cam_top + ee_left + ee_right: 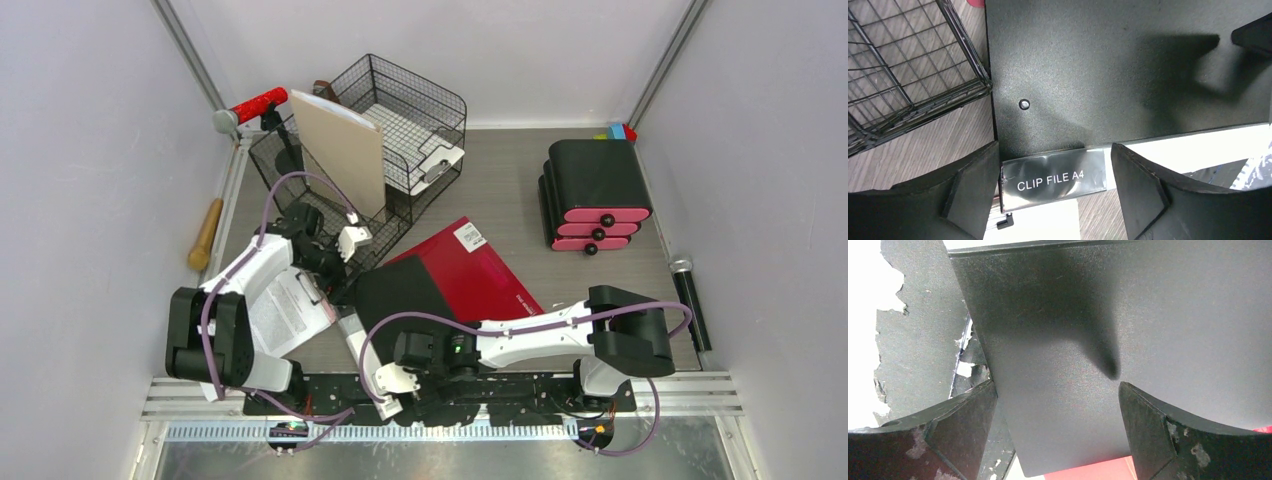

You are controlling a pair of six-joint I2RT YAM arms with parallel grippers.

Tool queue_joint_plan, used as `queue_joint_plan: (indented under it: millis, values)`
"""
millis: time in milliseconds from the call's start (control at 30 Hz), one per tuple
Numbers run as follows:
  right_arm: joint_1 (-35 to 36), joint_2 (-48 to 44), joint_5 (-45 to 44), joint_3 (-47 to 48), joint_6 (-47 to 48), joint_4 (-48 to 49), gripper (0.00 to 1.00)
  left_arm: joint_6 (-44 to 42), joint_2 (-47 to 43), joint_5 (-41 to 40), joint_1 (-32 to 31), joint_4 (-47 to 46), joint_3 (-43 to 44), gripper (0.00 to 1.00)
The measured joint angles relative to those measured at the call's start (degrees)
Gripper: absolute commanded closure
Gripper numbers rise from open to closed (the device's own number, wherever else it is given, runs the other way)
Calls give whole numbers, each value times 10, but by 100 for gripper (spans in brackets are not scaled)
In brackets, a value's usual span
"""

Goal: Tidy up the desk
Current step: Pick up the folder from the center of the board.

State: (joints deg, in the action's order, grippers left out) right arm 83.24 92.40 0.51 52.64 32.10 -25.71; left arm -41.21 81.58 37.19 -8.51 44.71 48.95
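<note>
On the grey wood-grain desk a black clip file lies partly over a red folder. My left gripper is open over the file's near edge, its fingers either side of the silver label reading "CLIP FILE A4". White paper shows under that edge. My right gripper is open too, low at the front of the desk, with a corner of the black file between its fingers and the red folder just beneath. Neither gripper holds anything.
A black wire-mesh tray rack with a beige folder leaning in it stands back left, close beside my left gripper. A black drawer unit with pink fronts stands back right. A wooden handle lies along the left wall and a black stick along the right wall.
</note>
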Motion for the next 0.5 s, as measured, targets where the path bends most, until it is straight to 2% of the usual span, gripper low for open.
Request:
queue_joint_plan:
  millis: [200, 400, 500]
  values:
    - [3, 2, -9, 2, -8, -2, 5, -8, -22, 6, 3, 28, 23, 44]
    - [3, 1, -13, 2, -12, -3, 5, -19, -28, 19, 6, 57, 54, 59]
    - [3, 1, -14, 2, -12, -3, 4, -28, -28, 24, 7, 65, 63, 72]
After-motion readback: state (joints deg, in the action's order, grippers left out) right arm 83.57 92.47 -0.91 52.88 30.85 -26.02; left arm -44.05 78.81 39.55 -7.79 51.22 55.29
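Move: Straddling the folder's far-left spine corner, the left hand has the folder's middle about 13 cm to its right, 8 cm back and 3 cm below. The red folder's middle lies some 21 cm right and 1 cm back; the clipboard's lies about 15 cm left and 5 cm back, both roughly 4 cm down. From the right hand, at the near edge, the black folder's middle is about 12 cm ahead, 5 cm left and at nearly the same height. Rising about 4 cm over the folder's far-left corner and easing roughly 1 cm forward, the left hand narrows its wide fingers to under half open around the labelled spine end, one finger at the far edge, the other over the spine. The right hand holds still, wide open, its fingers kept astride the near edge. ##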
